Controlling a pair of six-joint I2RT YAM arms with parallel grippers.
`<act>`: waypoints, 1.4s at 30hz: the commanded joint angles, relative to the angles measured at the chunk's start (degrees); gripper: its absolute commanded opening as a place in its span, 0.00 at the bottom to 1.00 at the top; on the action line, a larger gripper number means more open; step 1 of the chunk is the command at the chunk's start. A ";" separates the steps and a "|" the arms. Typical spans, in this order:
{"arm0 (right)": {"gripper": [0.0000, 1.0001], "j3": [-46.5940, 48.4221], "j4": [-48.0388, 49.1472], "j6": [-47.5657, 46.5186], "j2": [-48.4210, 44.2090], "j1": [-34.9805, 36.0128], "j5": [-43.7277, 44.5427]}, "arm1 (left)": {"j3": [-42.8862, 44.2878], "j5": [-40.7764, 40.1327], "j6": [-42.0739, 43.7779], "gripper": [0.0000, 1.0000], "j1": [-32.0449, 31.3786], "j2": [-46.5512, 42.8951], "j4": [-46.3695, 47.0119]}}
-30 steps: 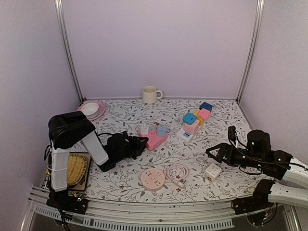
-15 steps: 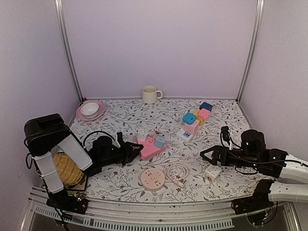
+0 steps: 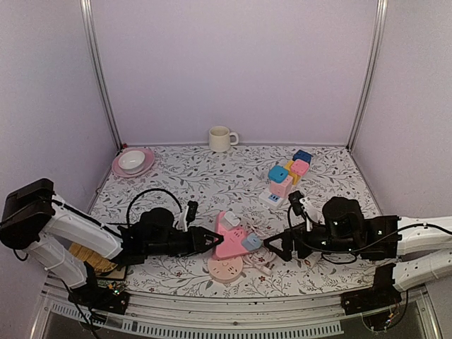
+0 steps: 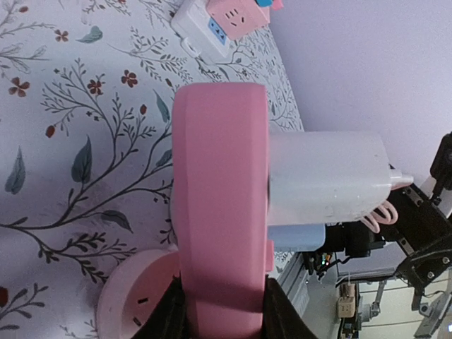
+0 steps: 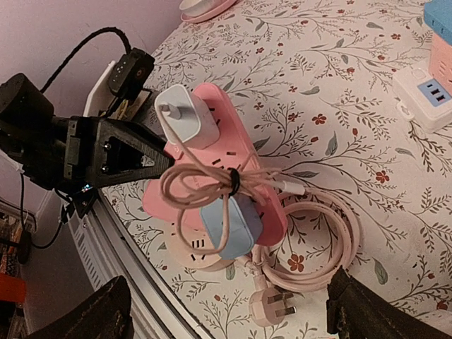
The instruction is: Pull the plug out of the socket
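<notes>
The pink socket strip [image 3: 227, 246] is held tilted above a round pink socket [image 3: 220, 268] near the table's front. My left gripper [image 3: 210, 240] is shut on the strip's left end, with its dark fingers [image 4: 164, 319] on either side of the edge. A white plug [image 5: 185, 116] and a blue plug [image 5: 229, 226] sit in the strip [image 5: 208, 180], with a tied bundle of pink cable [image 5: 233, 182] across them. My right gripper [image 3: 277, 247] stands open just right of the blue plug [image 3: 251, 242], touching nothing. Its fingers [image 5: 92, 318] frame the strip from afar.
A coiled pink cable with a three-pin plug [image 5: 272, 307] lies under the strip. Stacked coloured cube sockets [image 3: 288, 175] stand at the back right, beside a white strip with blue ports [image 5: 427, 95]. A cup [image 3: 222, 138] and a pink plate with a bowl [image 3: 133, 162] stand at the back.
My left arm has stretched forward and right, carrying the pink strip from mid-table to above the round socket. The right arm has swung left toward it, jaws still wide.
</notes>
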 commanded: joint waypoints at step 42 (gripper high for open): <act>0.33 10.18 5.11 -8.09 25.12 13.18 18.72 | 3.92 -9.87 -1.36 0.00 -11.60 -3.70 -7.18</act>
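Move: The blue plug, on the pink socket in the left hand, is about 7 cm to the right hand's left, 3 cm ahead and some 6 cm lower. The white plug beside it lies about 5 cm farther out and 5 cm farther left than the blue one. From the left hand the blue plug is some 9 cm to the right, level fore and aft, about 1 cm lower; the round pink socket on the table lies 5 cm back, 2 cm right and 7 cm below. The blue plug is brought back about 4 cm towards the base with the pink socket still gripped in the left hand, while the right hand comes for it: first back and left about 3 cm, then down over 5 cm and left again, tipping some 20 degrees. The right fingers narrow from wide open to under half, closing in on either side of the plug. ##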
